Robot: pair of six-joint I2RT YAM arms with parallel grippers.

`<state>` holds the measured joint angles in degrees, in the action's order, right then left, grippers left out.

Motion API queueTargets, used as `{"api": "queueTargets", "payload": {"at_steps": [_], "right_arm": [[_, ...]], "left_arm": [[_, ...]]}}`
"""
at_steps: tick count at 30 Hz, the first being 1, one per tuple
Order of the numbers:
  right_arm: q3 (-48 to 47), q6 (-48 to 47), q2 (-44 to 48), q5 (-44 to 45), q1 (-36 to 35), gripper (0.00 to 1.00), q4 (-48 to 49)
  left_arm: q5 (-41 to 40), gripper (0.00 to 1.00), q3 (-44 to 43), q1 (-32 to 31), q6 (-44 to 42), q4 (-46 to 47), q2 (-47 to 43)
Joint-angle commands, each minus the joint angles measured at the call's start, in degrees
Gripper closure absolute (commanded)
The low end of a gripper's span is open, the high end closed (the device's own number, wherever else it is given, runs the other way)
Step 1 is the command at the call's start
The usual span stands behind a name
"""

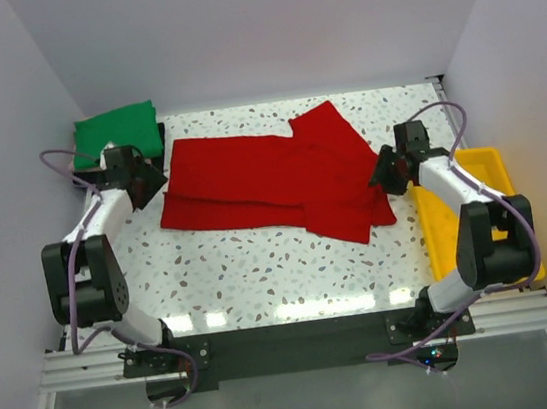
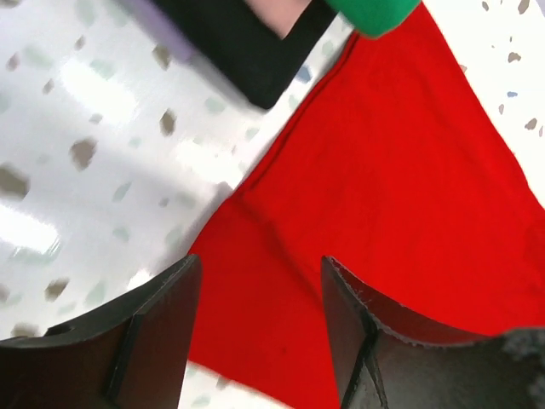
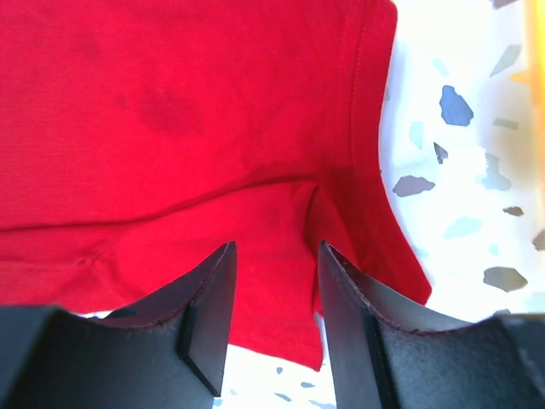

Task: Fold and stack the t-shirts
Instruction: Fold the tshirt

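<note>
A bright red t-shirt lies spread across the middle of the table, partly folded lengthwise, with its sleeve end to the right. A stack of folded t-shirts sits at the back left, the green one on top; in the left wrist view a pale pink one and a black one show under it. My left gripper hangs open over the red shirt's left edge, its jaws apart with cloth showing between them. My right gripper stands open above the shirt's right sleeve corner.
A yellow plastic tray sits along the table's right edge, under the right arm. The speckled white tabletop stretches in front of the shirt. Pale walls close in the left, back and right sides.
</note>
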<state>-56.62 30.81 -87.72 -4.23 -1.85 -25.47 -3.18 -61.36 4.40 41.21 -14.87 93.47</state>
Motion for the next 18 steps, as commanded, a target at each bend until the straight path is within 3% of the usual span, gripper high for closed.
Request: {"api": "queueTargets", "payload": {"at_steps": [1, 8, 18], "right_arm": [[1.5, -0.7, 7.6, 0.4, -0.2, 0.52, -0.5], [13.2, 1.1, 22.0, 3.4, -4.1, 0.52, -2.0], [24.1, 6.6, 23.8, 8.3, -11.6, 0.53, 1.0]], "left_arm": [[-2.5, 0.37, 7.5, 0.4, 2.8, 0.2, -9.1], [-0.6, 0.37, 16.0, 0.4, 5.3, 1.6, -17.9], [4.6, 0.37, 19.4, 0.4, 2.7, 1.9, -24.4]]}}
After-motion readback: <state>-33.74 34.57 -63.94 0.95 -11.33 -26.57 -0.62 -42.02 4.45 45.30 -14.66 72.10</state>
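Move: The shirt's near left corner lies about 8 cm back of the left hand, 2 cm to its left and 5 below. The green-topped stack stands some 12 cm ahead and 9 left of that hand. For the right hand, the near sleeve tip is roughly 11 cm back, 3 left and 5 down. The folded right corner lies 7 cm back and 3 right of it, the yellow bin's middle 9 back and 21 right. The shirt's near sleeve tip is what the open right hand comes to: drawing back about 11 cm and slightly left, it first hops up some 4 cm, then sinks to finish lower than it began. Towards the shirt's near left corner, the open left hand pulls back some 8 cm, slowing to a near stop at almost the same height, drifting a little right. ##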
